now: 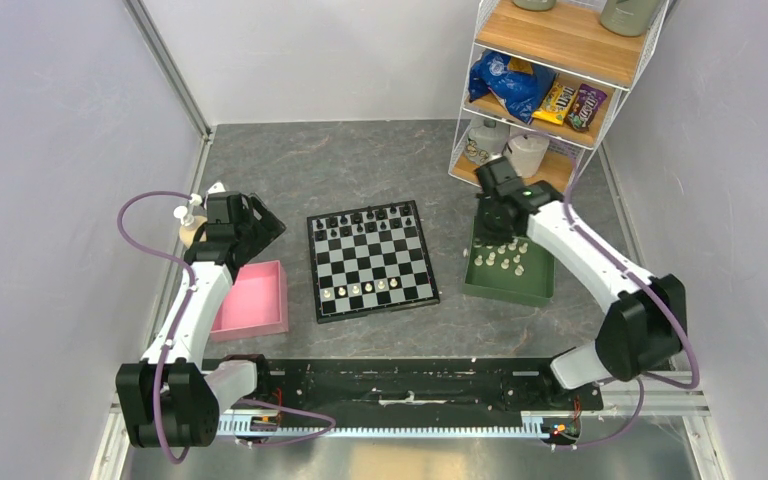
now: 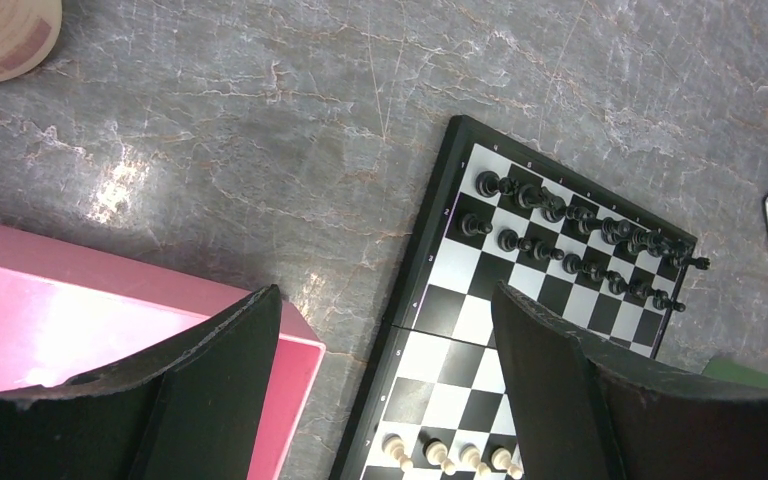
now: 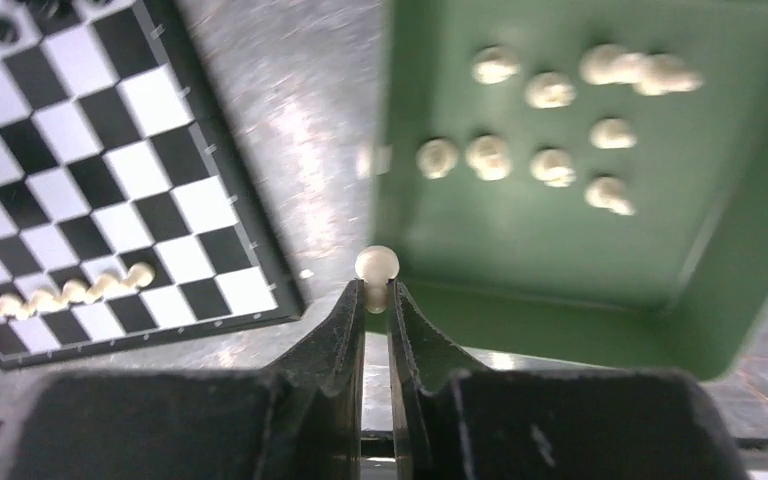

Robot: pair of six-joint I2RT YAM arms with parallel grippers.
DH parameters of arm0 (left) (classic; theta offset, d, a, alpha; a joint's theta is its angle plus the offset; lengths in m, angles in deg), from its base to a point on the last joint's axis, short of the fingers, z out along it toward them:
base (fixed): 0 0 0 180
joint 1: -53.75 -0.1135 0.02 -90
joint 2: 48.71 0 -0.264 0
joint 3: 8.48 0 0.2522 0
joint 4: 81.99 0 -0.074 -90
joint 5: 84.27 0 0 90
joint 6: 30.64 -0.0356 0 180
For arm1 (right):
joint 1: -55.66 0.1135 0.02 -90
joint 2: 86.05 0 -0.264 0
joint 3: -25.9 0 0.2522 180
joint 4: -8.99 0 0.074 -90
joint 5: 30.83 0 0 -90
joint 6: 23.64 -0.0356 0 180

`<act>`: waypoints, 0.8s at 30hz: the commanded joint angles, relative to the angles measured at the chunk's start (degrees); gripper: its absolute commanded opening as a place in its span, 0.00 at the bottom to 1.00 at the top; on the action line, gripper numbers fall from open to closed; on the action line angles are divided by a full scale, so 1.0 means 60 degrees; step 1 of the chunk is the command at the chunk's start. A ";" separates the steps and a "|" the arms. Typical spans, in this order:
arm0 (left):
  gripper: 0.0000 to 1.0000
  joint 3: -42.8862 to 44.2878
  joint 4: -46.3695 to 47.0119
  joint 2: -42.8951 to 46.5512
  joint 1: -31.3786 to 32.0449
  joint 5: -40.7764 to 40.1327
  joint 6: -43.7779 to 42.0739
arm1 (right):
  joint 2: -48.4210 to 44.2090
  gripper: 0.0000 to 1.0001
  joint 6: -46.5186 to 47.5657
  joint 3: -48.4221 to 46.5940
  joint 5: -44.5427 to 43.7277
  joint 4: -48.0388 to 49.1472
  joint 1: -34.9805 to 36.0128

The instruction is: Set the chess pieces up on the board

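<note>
The board (image 1: 372, 258) lies in the middle of the table. Black chess pieces (image 1: 365, 222) fill its far rows, and several cream-white pawns (image 1: 360, 290) stand in a near row. More white pieces (image 3: 550, 130) lie in the green tray (image 1: 508, 285) to the right. My right gripper (image 3: 377, 290) is shut on a white pawn (image 3: 376, 265), lifted over the tray's edge nearest the board (image 3: 110, 170). My left gripper (image 2: 385, 295) hangs open and holds nothing. It is just behind the pink tray (image 2: 60, 330), left of the board's far part.
A wire shelf (image 1: 550, 90) with snack bags and jars stands at the back right, close behind the right arm. A wooden round object (image 2: 0, 35) sits by the left wall. The pink tray (image 1: 255, 300) lies left of the board. Walls close in on three sides.
</note>
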 commanded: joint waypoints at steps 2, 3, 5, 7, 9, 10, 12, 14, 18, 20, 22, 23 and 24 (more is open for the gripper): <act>0.84 0.0083 0.0300 0.0228 -0.0037 0.0107 -0.0097 | 0.1325 0.17 -0.0780 -0.0815 -0.0078 0.0407 0.2133; 0.84 0.0082 0.0270 0.0256 -0.0042 0.0098 -0.0097 | 0.1612 0.17 -0.0827 -0.0950 -0.0100 0.0443 0.2440; 0.84 0.0053 0.0218 0.0332 -0.0029 0.0069 -0.0097 | 0.2234 0.17 -0.0887 -0.1187 -0.0091 0.0618 0.3072; 0.84 0.0024 0.0189 0.0393 -0.0034 0.0048 -0.0108 | 0.2658 0.17 -0.0911 -0.1328 -0.0042 0.0859 0.3530; 0.84 0.0009 0.0160 0.0428 -0.0031 0.0020 -0.0112 | 0.3041 0.17 -0.0905 -0.1481 0.0009 0.1041 0.3850; 0.84 0.0009 0.0145 0.0443 -0.0034 0.0010 -0.0112 | 0.3222 0.17 -0.0904 -0.1581 0.0020 0.1077 0.3976; 0.84 0.0024 0.0130 0.0447 -0.0045 -0.0001 -0.0112 | 0.3516 0.17 -0.0893 -0.1687 0.0073 0.1185 0.4138; 0.84 0.0038 0.0130 0.0452 -0.0043 -0.0030 -0.0112 | 0.3686 0.18 -0.0887 -0.1744 0.0117 0.1274 0.4240; 0.84 0.0053 0.0115 0.0429 -0.0037 -0.0039 -0.0126 | 0.3998 0.18 -0.0872 -0.1810 0.0241 0.1377 0.4382; 0.84 0.0053 0.0101 0.0430 -0.0036 -0.0046 -0.0126 | 0.4076 0.18 -0.0900 -0.1804 0.0213 0.1375 0.4415; 0.84 0.0039 0.0093 0.0427 -0.0039 -0.0062 -0.0126 | 0.4161 0.18 -0.0888 -0.1803 0.0141 0.1378 0.4415; 0.84 0.0025 0.0086 0.0434 -0.0033 -0.0066 -0.0134 | 0.4190 0.18 -0.0871 -0.1812 0.0129 0.1379 0.4415; 0.84 0.0024 0.0087 0.0429 -0.0033 -0.0071 -0.0140 | 0.4230 0.18 -0.0875 -0.1818 0.0145 0.1361 0.4415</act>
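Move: The right hand already holds a white pawn above the green tray's far left part. The empty light square at the right end of the pawn row lies about 18 cm to its left, 4 cm back and 12 cm below; the row's last pawn stands 3 cm further left of that square, and the tray's middle is some 8 cm right of the hand, 1 cm ahead and 13 cm below. From the left hand the square is roughly 31 cm right, 5 cm back and 12 cm down. The right arm swings the pinched white pawn left from the tray to the chess board, about 18 cm, sinking some 9 cm and drawing back around 4 cm, fast at first and then easing as the pawn comes in over the empty light square beside the last standing pawn. On the way the wrist turns some 20 degrees counter-clockwise and tips the fingers a little nearer to straight down, while they stay shut on the pawn's head. ##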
